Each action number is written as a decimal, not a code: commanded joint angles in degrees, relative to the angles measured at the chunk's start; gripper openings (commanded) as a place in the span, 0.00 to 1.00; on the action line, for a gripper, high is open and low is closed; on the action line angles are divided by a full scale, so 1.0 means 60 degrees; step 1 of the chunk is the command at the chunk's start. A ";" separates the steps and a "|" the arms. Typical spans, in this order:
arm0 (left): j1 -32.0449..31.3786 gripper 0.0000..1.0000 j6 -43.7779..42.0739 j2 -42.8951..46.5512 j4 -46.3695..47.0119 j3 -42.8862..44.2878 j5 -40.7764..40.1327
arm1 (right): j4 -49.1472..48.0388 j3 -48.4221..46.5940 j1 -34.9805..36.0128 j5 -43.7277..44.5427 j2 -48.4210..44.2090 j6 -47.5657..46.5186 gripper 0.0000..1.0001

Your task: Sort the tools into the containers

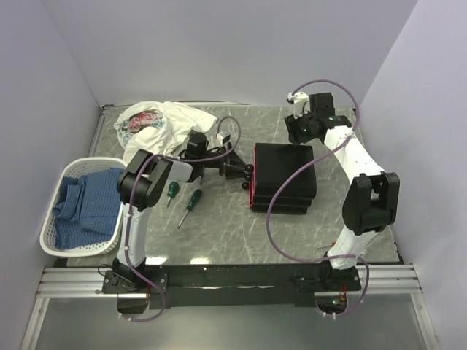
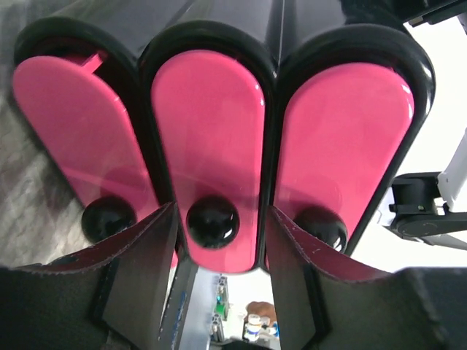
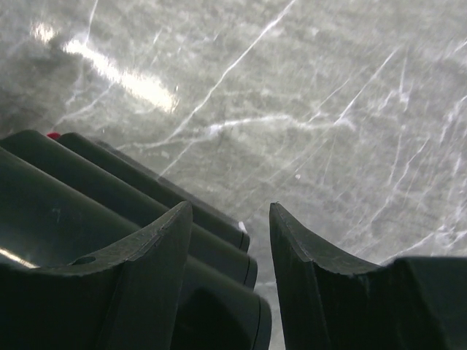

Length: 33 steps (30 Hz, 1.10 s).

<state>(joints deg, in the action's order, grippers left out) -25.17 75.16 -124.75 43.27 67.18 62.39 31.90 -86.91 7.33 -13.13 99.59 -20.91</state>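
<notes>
The containers are one black drawer unit (image 1: 286, 179) with three pink-red drawer fronts (image 2: 211, 138), each with a round black knob. My left gripper (image 1: 246, 173) (image 2: 221, 211) is at the unit's front, open, its fingers on either side of the middle knob (image 2: 212, 221) with small gaps to it. My right gripper (image 1: 298, 135) (image 3: 230, 208) hangs open over the unit's back corner (image 3: 109, 219) and holds nothing. Two green-handled screwdrivers (image 1: 172, 190) (image 1: 192, 203) lie on the table left of the unit, by the left arm.
A white lattice basket (image 1: 55, 237) with blue cloth stands at the left edge. A white patterned cloth (image 1: 164, 122) lies at the back left. Grey marbled table (image 3: 306, 109) lies behind the unit. Walls close in on the left, back and right.
</notes>
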 commanded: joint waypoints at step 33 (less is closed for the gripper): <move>0.0063 0.01 -0.1158 0.0342 -0.1746 0.0478 0.0705 | 0.2770 0.2634 0.0755 -0.1285 -0.3444 -0.1539 0.02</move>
<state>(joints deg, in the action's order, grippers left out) -26.28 70.08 -124.53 34.57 68.93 64.71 45.39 -75.64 11.18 -20.47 80.23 -26.76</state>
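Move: For the left hand, the middle drawer's black knob sits just ahead of the fingertips: about 2 cm back, 2 cm to the right and 1 cm lower. The top and bottom knobs are some 5 cm above and below that knob, and the cabinet's middle lies about 12 cm to the hand's right and 3 cm back. From the right hand, at the cabinet's far edge, the cabinet's middle is roughly 10 cm back, 6 cm left and 7 cm down. The left hand, already pointing right at the drawer fronts, eases back about 2 cm with a slight shift right and down, then holds place while its half-open fingers close on the middle knob and pinch it. The right hand first dips about a centimetre at the cabinet's far edge, then rises some 5 cm and sweeps back about 12 cm over the cabinet top, turning some 15 degrees counter-clockwise, shutting its empty fingers and starting down again towards the top. ##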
